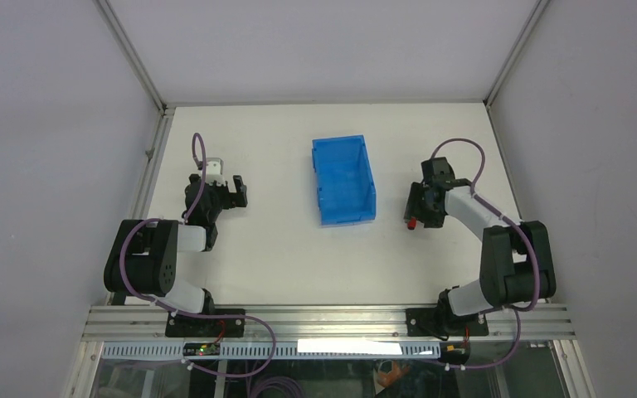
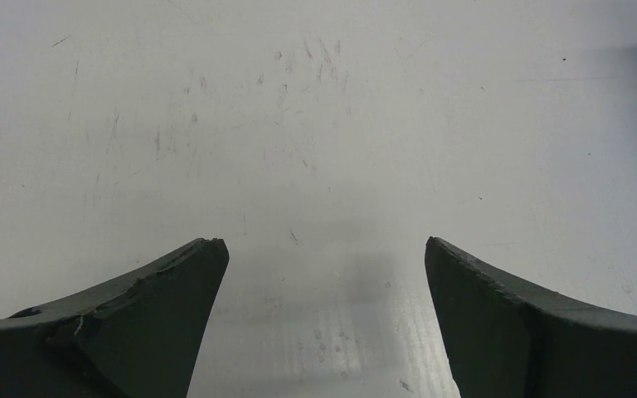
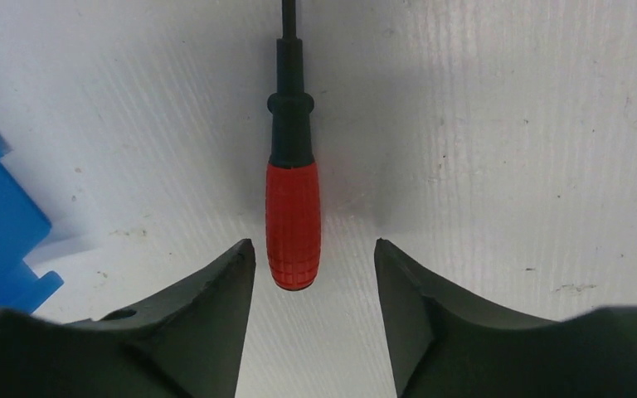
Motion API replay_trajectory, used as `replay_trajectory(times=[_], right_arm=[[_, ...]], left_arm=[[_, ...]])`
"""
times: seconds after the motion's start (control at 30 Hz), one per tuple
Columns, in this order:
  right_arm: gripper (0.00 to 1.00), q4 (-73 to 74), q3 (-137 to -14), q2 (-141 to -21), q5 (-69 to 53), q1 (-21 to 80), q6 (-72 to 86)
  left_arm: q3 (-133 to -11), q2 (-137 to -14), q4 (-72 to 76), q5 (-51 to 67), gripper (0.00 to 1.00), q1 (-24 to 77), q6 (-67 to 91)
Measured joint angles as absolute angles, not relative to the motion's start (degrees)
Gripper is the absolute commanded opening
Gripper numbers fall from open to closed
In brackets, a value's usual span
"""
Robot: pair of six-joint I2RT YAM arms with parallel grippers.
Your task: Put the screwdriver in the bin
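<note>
The screwdriver (image 3: 292,211) has a red handle and a thin black shaft and lies flat on the white table. Its handle end sits just between the fingertips of my right gripper (image 3: 313,249), nearer the left finger, not touching either. The right gripper is open. In the top view only the red handle end (image 1: 412,224) shows below the right gripper (image 1: 421,214). The blue bin (image 1: 343,179) stands open-topped at the table's middle, left of the right gripper; its corner shows in the right wrist view (image 3: 0,224). My left gripper (image 1: 234,191) is open and empty over bare table (image 2: 323,249).
The table is walled by white panels at the back and sides, with a metal rail (image 1: 323,319) along the near edge. A white camera block (image 1: 214,168) sits on the left wrist.
</note>
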State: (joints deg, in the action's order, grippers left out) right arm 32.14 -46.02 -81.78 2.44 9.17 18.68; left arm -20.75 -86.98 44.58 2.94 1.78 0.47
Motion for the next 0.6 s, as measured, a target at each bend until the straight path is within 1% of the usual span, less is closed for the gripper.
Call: replay_trajectory(times=[0.13, 0.17, 0.2, 0.3, 0.37, 0.6], right_arm=[[0.45, 33.5, -48.4, -85.9, 3.0, 9.4, 19.1], [0.40, 33.6, -48.9, -87.0, 3.0, 9.4, 19.2], [0.31, 33.8, -49.1, -87.7, 3.1, 9.4, 19.3], [0.20, 34.5, -49.8, -88.4, 3.4, 9.4, 19.5], [0.16, 34.6, -49.8, -88.4, 3.5, 9.5, 19.5], [0.11, 36.9, -50.5, -86.5, 5.4, 10.0, 19.2]], left_arm=[[-20.8, -87.0, 44.6, 2.9, 0.99, 1.8, 0.5], [-20.8, -87.0, 44.6, 2.9, 0.99, 1.8, 0.5], [-20.8, -87.0, 44.6, 2.9, 0.99, 1.8, 0.5], [-20.8, -87.0, 44.6, 2.9, 0.99, 1.8, 0.5], [-20.8, -87.0, 44.6, 2.9, 0.99, 1.8, 0.5], [-20.8, -87.0, 44.6, 2.9, 0.99, 1.8, 0.5]])
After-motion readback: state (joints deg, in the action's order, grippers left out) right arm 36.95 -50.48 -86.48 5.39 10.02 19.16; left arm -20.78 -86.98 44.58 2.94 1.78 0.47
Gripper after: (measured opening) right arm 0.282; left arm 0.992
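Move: The screwdriver lies almost in line with the right gripper, shaft pointing forward, its middle about 4 cm ahead, 1 cm left and 2 cm below; the half-closed fingers already straddle the butt end of the red handle. The blue bin's middle is some 19 cm to the right gripper's left and 11 cm farther out. From the idle left gripper, the screwdriver is roughly 54 cm to the right, 7 cm nearer the bases and a few centimetres lower. Lower the right gripper just over 1 cm onto the red handle, tipping the fingers about 5 degrees nearer to straight down, and keep closing until both fingers pinch the handle near its butt. Hold there briefly with the grip shut, then begin to rise about 1 cm, easing slightly to the right. ##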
